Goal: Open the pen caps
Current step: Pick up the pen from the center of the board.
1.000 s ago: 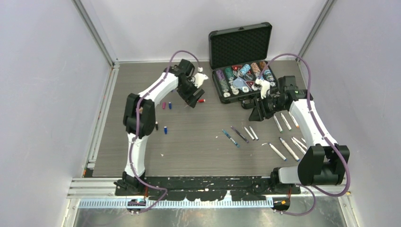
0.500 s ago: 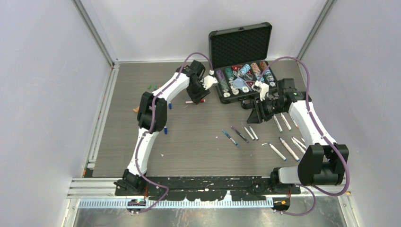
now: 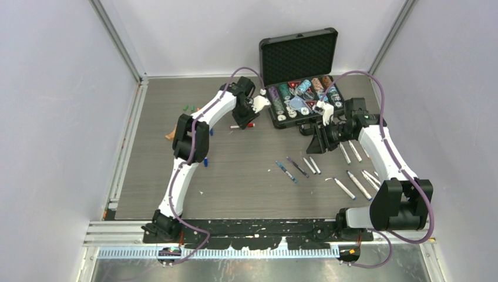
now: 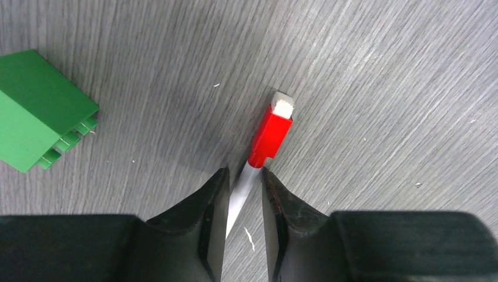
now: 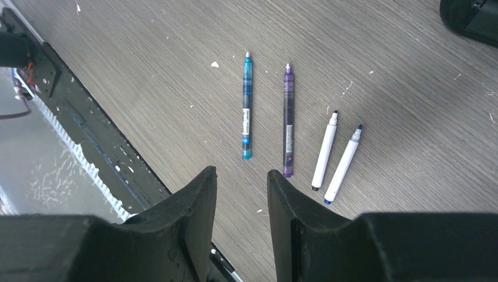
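A white pen (image 4: 242, 189) with a red cap (image 4: 270, 134) lies on the table. My left gripper (image 4: 244, 174) is low over it with the jaws narrowly apart, one on each side of the barrel just behind the cap. In the top view the left gripper (image 3: 242, 119) is over this pen (image 3: 243, 126), left of the case. My right gripper (image 5: 242, 176) is open and empty, held above the table near a teal pen (image 5: 247, 111), a purple pen (image 5: 288, 120) and two white pens (image 5: 325, 151) with bare tips. In the top view the right gripper (image 3: 310, 131) is in front of the case.
A green toy block (image 4: 38, 108) lies behind the red-capped pen. An open black case (image 3: 299, 56) of poker chips stands at the back. Several more pens (image 3: 352, 185) lie at the right. Loose caps lie at the left, among them a blue one (image 3: 206, 161).
My left arm has swung right towards the case, and its gripper now sits over the red-capped pen. The right arm has barely moved.
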Robot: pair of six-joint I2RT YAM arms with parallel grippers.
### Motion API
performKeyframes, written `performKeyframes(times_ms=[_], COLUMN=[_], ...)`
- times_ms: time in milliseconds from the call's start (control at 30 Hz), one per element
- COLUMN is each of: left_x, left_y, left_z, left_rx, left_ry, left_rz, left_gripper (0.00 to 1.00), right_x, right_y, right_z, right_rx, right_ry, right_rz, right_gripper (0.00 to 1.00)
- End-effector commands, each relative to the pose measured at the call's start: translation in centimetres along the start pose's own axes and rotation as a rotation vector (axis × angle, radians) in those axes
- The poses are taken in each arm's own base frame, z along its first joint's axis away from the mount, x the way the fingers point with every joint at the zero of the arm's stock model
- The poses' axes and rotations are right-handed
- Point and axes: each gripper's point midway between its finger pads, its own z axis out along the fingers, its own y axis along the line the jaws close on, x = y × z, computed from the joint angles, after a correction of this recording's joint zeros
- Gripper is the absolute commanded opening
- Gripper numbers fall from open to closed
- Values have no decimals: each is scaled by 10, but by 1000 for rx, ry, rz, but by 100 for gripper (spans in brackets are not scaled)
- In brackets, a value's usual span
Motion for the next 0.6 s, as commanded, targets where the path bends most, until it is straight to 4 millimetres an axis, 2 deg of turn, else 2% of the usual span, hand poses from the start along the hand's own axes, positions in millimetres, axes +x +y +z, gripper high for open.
performKeyframes(times_ms=[0,67,100,133,167,267,367,433,467,567], left_x=[0,0,-1,-3,-5,-17,-36,-52,-63,-81], left_y=[-5,-7,-7,-7,-7,-8,-18,-33,-41,-75], left_z=[5,5,5,3,-1,-19,-50,-76,-94,-137], left_rx=[30,37,40,37,31,14,20,40,47,105], left_ry=[4,4,1,-6,-15,-55,-155,-268,-349,-560], left_rz=[5,-4,-11,-21,-35,-105,-214,-284,-309,-401], left_gripper=[26,22,17,3,0,0,0,0,0,0], right_x=[-11,-12,-11,-12,-11,-11,-13,-13,-12,-12], right_y=[8,8,9,9,9,14,21,26,29,38], right_z=[-8,-9,-9,-10,-10,-11,-12,-12,-12,-11], right_rx=[-6,-7,-8,-8,-11,-32,-64,-89,-103,-144], right_ry=[-60,-63,-64,-65,-64,-72,-85,-94,-98,-111], right_rz=[-33,-36,-35,-36,-33,-37,-46,-59,-67,-106], right_gripper=[42,42,42,42,42,42,42,42,42,42])
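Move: The left gripper is already down at the board, its partly open fingers straddling the red pen near the cap; the pen's middle lies about 2 cm to its left, level fore and aft, some 1 cm lower. The green block stands roughly 9 cm straight ahead of this gripper; a loose blue cap lies about 13 cm to its left and 2 cm back. From the right gripper the red pen is some 18 cm ahead, 26 cm left and 12 cm down. Hold the left gripper in place at the board and close its fingers fully, pinching the red pen's white barrel just behind the cap. Then draw it back about 5 cm, away from the green block, while lifting some 3 cm with gathering speed, the wrist tilting and turning about 15 degrees counter-clockwise, the grip kept. ##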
